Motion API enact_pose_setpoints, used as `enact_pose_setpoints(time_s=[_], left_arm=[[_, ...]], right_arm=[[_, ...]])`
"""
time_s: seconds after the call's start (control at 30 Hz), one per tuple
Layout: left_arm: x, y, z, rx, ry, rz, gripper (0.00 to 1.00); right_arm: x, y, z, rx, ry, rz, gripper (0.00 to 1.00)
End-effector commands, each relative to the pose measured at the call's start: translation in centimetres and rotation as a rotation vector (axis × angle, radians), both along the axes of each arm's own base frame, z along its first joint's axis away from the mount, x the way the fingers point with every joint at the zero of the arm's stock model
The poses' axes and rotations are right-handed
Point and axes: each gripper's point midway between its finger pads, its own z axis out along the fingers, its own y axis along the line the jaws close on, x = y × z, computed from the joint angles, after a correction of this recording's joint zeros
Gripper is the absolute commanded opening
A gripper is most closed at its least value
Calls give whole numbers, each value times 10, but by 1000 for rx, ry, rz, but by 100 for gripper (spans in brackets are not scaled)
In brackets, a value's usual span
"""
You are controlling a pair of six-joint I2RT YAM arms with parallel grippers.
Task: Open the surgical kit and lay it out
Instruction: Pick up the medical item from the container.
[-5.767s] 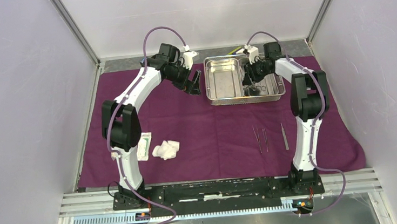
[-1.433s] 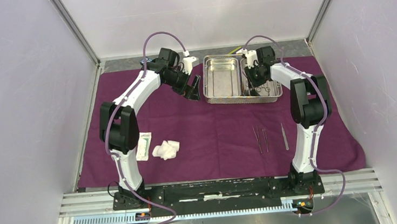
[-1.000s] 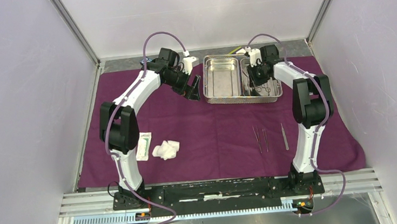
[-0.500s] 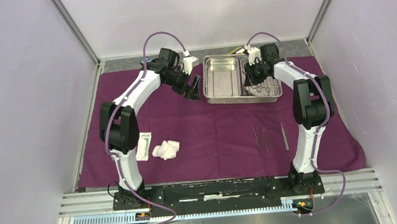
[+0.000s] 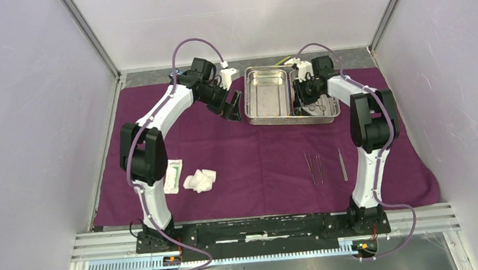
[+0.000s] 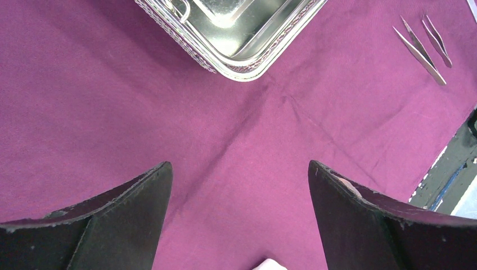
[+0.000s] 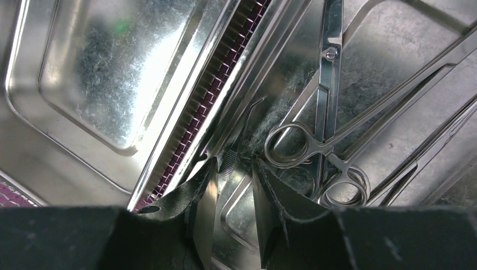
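Note:
The dark-purple cloth (image 5: 257,146) lies spread flat. At its back stands the steel tray (image 5: 270,116), rim also in the left wrist view (image 6: 242,70). My right gripper (image 5: 301,99) reaches down into the tray's right compartment. Its jaws (image 7: 235,162) stand a narrow way apart around a slim ridged steel tool (image 7: 229,158); a flat steel strip leans on the left finger (image 7: 194,197). Scissors-like clamps (image 7: 325,101) lie just to the right. My left gripper (image 5: 234,106) hangs wide open (image 6: 239,164) over bare cloth left of the tray. Tweezers (image 5: 315,167) and gauze (image 5: 200,179) lie in front.
A flat white packet (image 5: 174,175) lies beside the gauze, close to the left arm. One more slim steel tool (image 5: 342,164) rests near the right arm. A thin yellow-green stick lies behind the tray. Grey walls close in both sides; a metal rail runs along the front.
My right gripper has shifted slightly left inside the tray and its jaws have closed a little. The tray sits a bit farther back-left than at first. The left arm has shifted slightly toward the front.

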Motion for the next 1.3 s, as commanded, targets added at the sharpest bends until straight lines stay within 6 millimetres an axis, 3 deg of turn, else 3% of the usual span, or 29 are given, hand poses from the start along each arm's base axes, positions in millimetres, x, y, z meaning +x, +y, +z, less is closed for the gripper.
enact_pose_setpoints(time_s=[0.0, 0.33, 0.53, 0.9, 1.27], left_arm=[[-2, -5, 23, -38, -63, -41, 96], [-4, -4, 23, -34, -66, -43, 96], [-6, -2, 23, -32, -66, -45, 96], [-8, 0, 25, -28, -74, -43, 96], [-7, -2, 29, -37, -78, -40, 96]], right_arm=[[6, 3, 0, -36, -41, 10, 36], [-4, 2, -22, -85, 5, -4, 33], [0, -4, -20, -112, -3, -25, 25], [21, -6, 20, -60, -74, -62, 4], [30, -9, 53, -26, -128, -89, 0]])
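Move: The curved-tip tweezers lie almost under the right hand, about 1 cm to its left, 1 cm back and 1 cm below, tip pointing forward close along the tray's divider. The scissor rings sit some 5 cm to the hand's right and about 1 cm ahead, at much the same depth; the empty left compartment is centred about 8 cm to the hand's left and 4 cm ahead. From the left hand the tweezers are some 18 cm to the right, 3 cm ahead and 10 cm below. With its fingers about a third open around the tweezers' ridged handle, the right hand first slips nearly 1 cm left towards the divider while easing about half a centimetre down and forward, then closes until the fingertips pinch the handle. As they close and hold, it draws the tweezers back to the right, about 1.5 cm away from the divider, still creeping forward, and at the last rises about 1 cm with only a slight wrist turn of some 5 degrees. ##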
